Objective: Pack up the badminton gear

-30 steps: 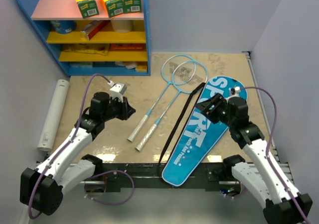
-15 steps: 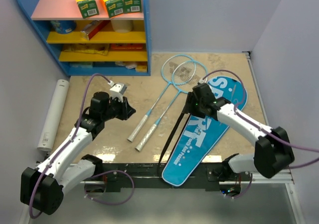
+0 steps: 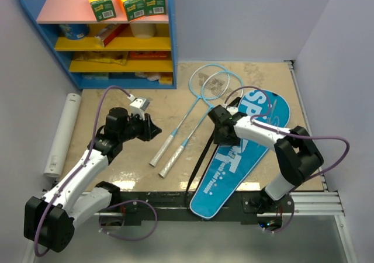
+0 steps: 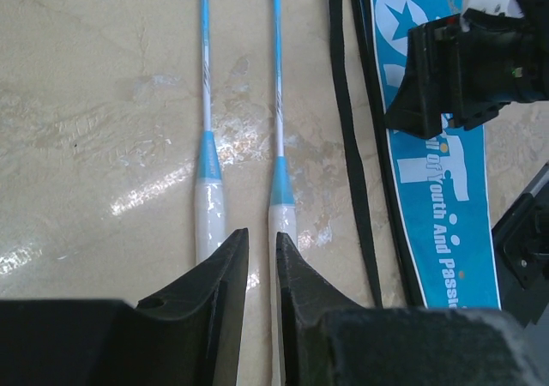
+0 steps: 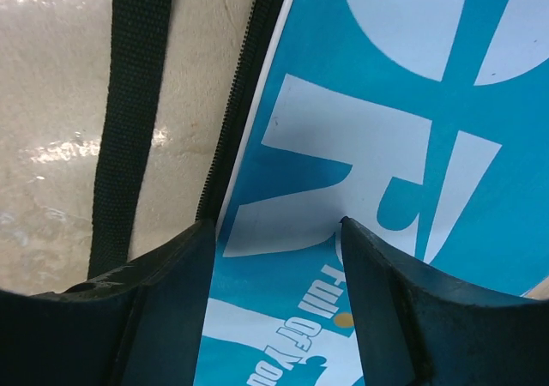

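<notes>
Two thin light-blue rackets lie side by side on the beige floor, heads toward the shelf. Their silver-white handles point to the front left, past my left gripper. It hovers just short of them, its jaws a narrow gap apart with nothing between. The long blue "SPORT" bag lies flat to the right, its black strap trailing along its left side. My right gripper is open low over the bag, its left finger by the zipper edge. It holds nothing.
A blue shelf unit with orange-green boxes on top stands at the back left. A white tube lies along the left wall. Walls close in on both sides. The right arm's elbow rests over the floor just right of the bag.
The right arm has lowered and turned its open gripper over the bag's left zipper edge. The left arm has barely moved.
</notes>
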`<state>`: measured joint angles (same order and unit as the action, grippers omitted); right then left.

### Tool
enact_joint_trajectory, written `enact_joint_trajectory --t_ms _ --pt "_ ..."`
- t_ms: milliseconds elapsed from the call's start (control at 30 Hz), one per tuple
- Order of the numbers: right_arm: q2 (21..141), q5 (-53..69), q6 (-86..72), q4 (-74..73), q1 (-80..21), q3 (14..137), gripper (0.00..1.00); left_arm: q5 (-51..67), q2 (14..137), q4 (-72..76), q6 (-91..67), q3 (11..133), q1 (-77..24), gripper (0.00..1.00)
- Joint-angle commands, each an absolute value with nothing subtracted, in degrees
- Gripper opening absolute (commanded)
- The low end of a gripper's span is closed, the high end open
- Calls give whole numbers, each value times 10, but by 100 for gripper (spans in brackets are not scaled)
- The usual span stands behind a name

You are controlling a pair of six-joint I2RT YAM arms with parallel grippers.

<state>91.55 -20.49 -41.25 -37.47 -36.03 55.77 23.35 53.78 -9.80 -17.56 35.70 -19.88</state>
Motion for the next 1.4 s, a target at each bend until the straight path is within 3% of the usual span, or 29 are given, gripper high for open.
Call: enact_joint_trajectory --t_ms 0,300,667,767,800,867,900,1133,1367 --pt "942 -243 -444 -387 -386 581 63 264 527 -66 -190 352 -194 24" --pt "959 -242 -468 -367 -396 601 64 273 529 -62 -192 352 -199 24" --pt "1026 -227 -485 -311 -403 531 61 275 532 -63 -192 352 -199 24" --pt "1021 -221 -490 -301 -407 512 44 276 533 -63 -191 352 -199 24" --pt "1020 -221 -493 -301 -412 506 28 277 533 -63 -191 352 -199 24" --pt "1017 -218 -497 -301 -416 503 13 278 534 -62 -191 352 -199 24" --pt "1017 -214 -497 -301 -418 499 0 278 534 -62 -191 352 -199 24" --pt "994 -209 -495 -288 -436 511 0 274 533 -63 -190 352 -199 24" --pt "840 -227 -504 -359 -446 604 0 267 531 -68 -188 353 -199 25"
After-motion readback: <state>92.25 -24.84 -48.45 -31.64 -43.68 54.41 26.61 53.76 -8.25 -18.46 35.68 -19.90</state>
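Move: Just below the right hand's open fingers, the bag's zipped edge lies about 3 cm to the left and 2 cm down, neither ahead nor back. The black strap runs alongside, some 7 cm left and level with the hand, and the nearer racket's grip is about 19 cm left and 7 cm back. From the idle left hand, that same edge is roughly 19 cm to the right, 1 cm back and 14 cm below. Shifting left across the bag by about 3 cm while sinking some 2 cm, the right hand brings its open fingers to the zipped edge, then shuts them fully to pinch it. With the edge held, it rises about 2 cm and eases a little farther left and slightly back. ##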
